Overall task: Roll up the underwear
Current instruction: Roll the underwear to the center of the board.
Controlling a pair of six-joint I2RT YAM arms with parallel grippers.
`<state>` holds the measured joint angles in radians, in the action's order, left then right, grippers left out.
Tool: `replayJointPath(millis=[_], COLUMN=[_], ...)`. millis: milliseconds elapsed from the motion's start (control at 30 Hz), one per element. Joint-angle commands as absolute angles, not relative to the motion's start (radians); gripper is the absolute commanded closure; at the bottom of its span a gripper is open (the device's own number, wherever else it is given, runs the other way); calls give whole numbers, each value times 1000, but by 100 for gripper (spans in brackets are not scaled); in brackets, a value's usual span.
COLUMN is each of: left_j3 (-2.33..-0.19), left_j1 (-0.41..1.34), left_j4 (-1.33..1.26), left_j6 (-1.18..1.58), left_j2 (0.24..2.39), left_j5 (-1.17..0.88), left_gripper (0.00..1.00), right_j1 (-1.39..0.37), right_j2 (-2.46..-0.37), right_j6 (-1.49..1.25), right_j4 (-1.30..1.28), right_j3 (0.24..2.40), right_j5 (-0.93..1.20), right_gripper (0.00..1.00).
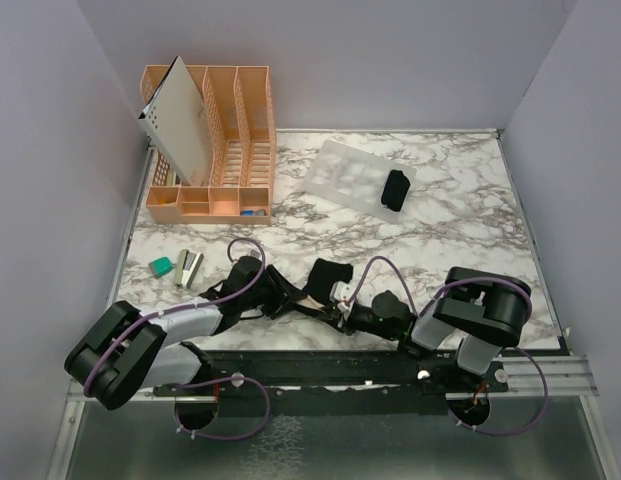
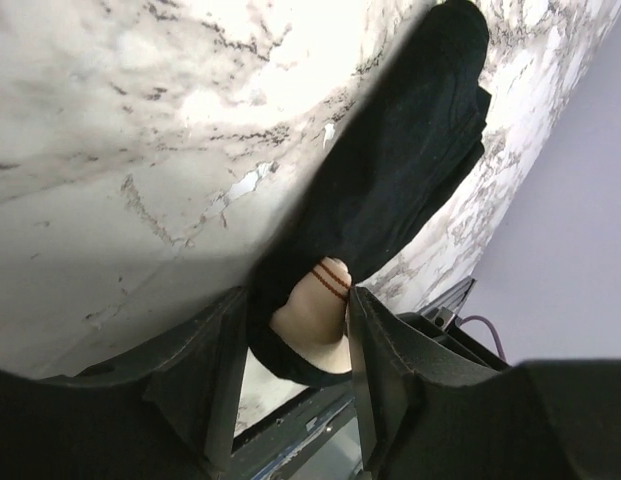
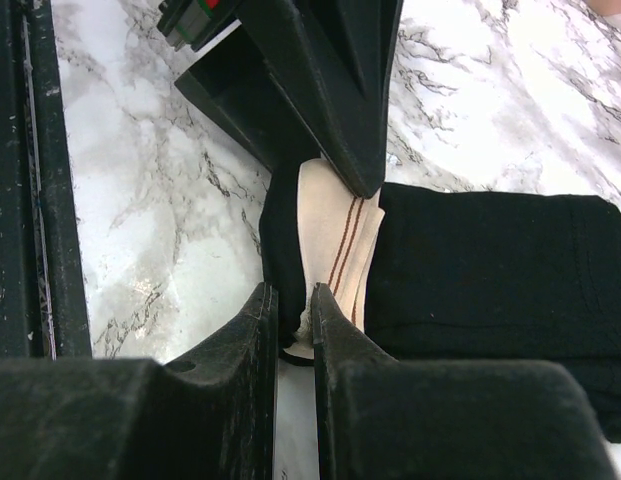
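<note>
A black underwear (image 1: 328, 272) with a beige band (image 3: 335, 230) lies bunched near the table's front edge, between my two grippers. My left gripper (image 2: 295, 310) is closing around the folded band end, with fabric touching both fingers. From the other side, my right gripper (image 3: 293, 295) pinches the black hem and the band's edge. In the top view the left gripper (image 1: 287, 297) and right gripper (image 1: 342, 300) sit close together at the cloth. A second underwear, a small black bundle (image 1: 395, 190), rests on a clear tray (image 1: 350, 175) at the back.
A peach desk organiser (image 1: 215, 140) holding a white perforated sheet (image 1: 180, 115) stands at the back left. A teal block (image 1: 161, 266) and a stapler (image 1: 189, 268) lie at the left. The black rail (image 1: 390, 365) runs along the near edge, just in front of the grippers.
</note>
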<state>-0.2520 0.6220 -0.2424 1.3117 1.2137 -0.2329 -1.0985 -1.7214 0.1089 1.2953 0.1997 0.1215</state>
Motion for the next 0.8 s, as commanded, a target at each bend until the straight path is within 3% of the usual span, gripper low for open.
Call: replayJointPath(millis=[0, 133, 300, 533, 600, 633, 767], left_j3=[-236, -239, -240, -279, -295, -302, -324], left_j1=[618, 618, 618, 618, 618, 618, 618], left_j4=[-133, -150, -123, -51, -37, -31, -16], left_j6=[1253, 1239, 1225, 1224, 1223, 1223, 1222], left_j2=[1299, 1329, 1296, 1244, 1244, 1246, 1264], left_j5=[-117, -134, -136, -145, -149, -151, -162], left_gripper=[52, 73, 99, 100, 100, 100, 100], right_j1=[-1100, -1100, -1100, -1100, -1101, -1102, -1124], right_j2=[-1741, -1734, -1723, -1687, -1666, -1653, -1597], right_j6=[133, 139, 116, 136, 165, 182, 312], right_j4=[1278, 1279, 1287, 1203, 1174, 1156, 968], right_j3=[178, 174, 170, 206, 219, 225, 292], right_j5=[141, 140, 106, 154, 154, 152, 129], right_gripper=[99, 99, 85, 54, 49, 39, 37])
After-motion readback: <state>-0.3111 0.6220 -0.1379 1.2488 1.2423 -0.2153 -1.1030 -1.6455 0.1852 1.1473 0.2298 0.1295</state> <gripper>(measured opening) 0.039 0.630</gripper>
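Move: The rolled waistband end of the underwear lies right at both hands: its middle is about 3 cm to the right of the left hand, 2 cm back and 1 cm below. From the right hand, which has its near end pinched, it is some 4 cm to the left and 2 cm ahead, 1 cm below. The flat underwear stretches ahead, its middle about 6 cm ahead of the roll's middle and 3 cm to its right. Sinking just under 1 cm, the left hand closes its half-open fingers nearly shut, pinching the left end of the waistband roll, and then stays there with a roll of about 5 degrees. The right hand holds its own end in place until that pinch is made, then opens its fingers wide and lets go of the roll, staying where it is and tilting roughly 5 degrees. ##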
